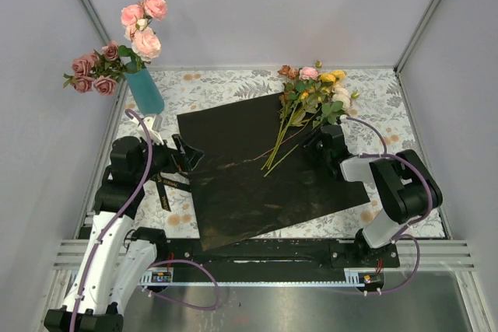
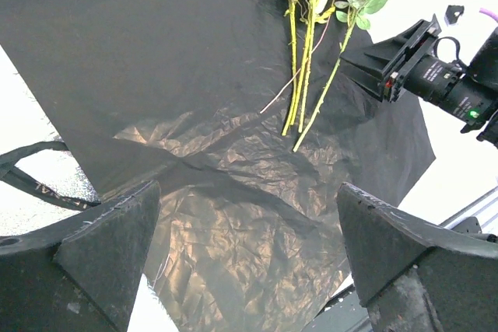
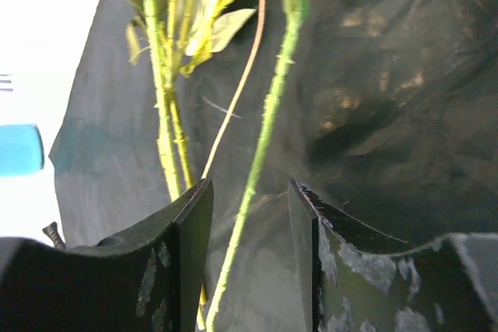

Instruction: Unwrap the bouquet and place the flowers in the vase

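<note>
The bouquet is unwrapped: its black paper point(image 1: 249, 169) lies flat on the table. Several loose flowers point(image 1: 311, 91) lie across its far right part, blooms on the tablecloth and stems point(image 2: 307, 60) pointing toward the middle. The teal vase point(image 1: 145, 89) stands at the far left and holds pink and mauve roses point(image 1: 140, 25). My right gripper point(image 1: 313, 145) is low beside the middle of the stems. In its wrist view its jaws point(image 3: 250, 186) stand partly apart around one green stem point(image 3: 268, 122), with a gap on each side. My left gripper point(image 1: 185, 159) is wide open over the paper's left edge, holding nothing point(image 2: 247, 192).
A black ribbon point(image 1: 163, 188) lies on the floral tablecloth point(image 1: 381, 106) beside the left gripper. White walls close in the table on three sides. A metal rail point(image 1: 272, 258) runs along the near edge by the arm bases.
</note>
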Available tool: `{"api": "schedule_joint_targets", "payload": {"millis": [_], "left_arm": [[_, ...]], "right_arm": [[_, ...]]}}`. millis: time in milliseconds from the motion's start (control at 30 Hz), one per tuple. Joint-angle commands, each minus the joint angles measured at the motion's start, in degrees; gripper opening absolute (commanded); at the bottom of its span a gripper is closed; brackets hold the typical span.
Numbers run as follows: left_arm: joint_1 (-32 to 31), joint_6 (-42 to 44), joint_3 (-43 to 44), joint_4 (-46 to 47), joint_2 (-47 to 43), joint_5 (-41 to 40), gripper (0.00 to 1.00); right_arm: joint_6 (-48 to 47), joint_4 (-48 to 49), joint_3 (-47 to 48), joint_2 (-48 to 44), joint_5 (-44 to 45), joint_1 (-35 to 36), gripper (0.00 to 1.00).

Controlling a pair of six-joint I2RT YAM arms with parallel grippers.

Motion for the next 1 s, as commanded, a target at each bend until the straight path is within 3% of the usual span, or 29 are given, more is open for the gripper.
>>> {"api": "schedule_joint_targets", "payload": {"millis": [0,233,467,733,967], "left_arm": [[0.0,0.4,0.4,1.6,-0.9,-1.2,0.99],[-0.1,0.5,0.5,1.6,-0.8,-2.3,0.99],[-0.1,0.6,0.6,1.5,-0.6,-2.3,0.99],[-0.1,-0.1,1.4,1.2,-1.5,-4.8,0.99],[-0.2,-0.3,0.2,4.3,-1.5,2.1,0.99]], "right_arm": [[2.4,5.6,1.8,4.5,0.2,-1.1,0.52],[5.5,14.0,2.6,11.5,-5.0,-1.9,0.39],[5.3,16.1,1.2,10.7,-4.3,-2.2,0.25],[0.3,10.6,0.3,0.8,-1.6,-2.3,0.0],[-5.2,0.4,0.1,-12.4,0.0,-2.3,0.0]]}}
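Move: The white rose's stem runs beneath the right fingers, its gripping spot about 2 cm ahead, 1 cm left and 3 cm below the hand. Its head lies about 14 cm ahead and 9 cm right. A thin brown twig crosses some 3 cm left and 2 cm ahead, and the other stems lie roughly 5 cm left, also 2 cm ahead, both about 4 cm below. From the left hand, that gripping spot is about 15 cm ahead, 27 cm right and 20 cm down. Down and forward by a little over 2 cm each, the right hand dips onto the white rose's stem, rolling its left side up slightly while the half-open fingers close and pinch the stem. It then rises straight up about 8 cm, tipping the fingertips up some 10 degrees and keeping its hold. ##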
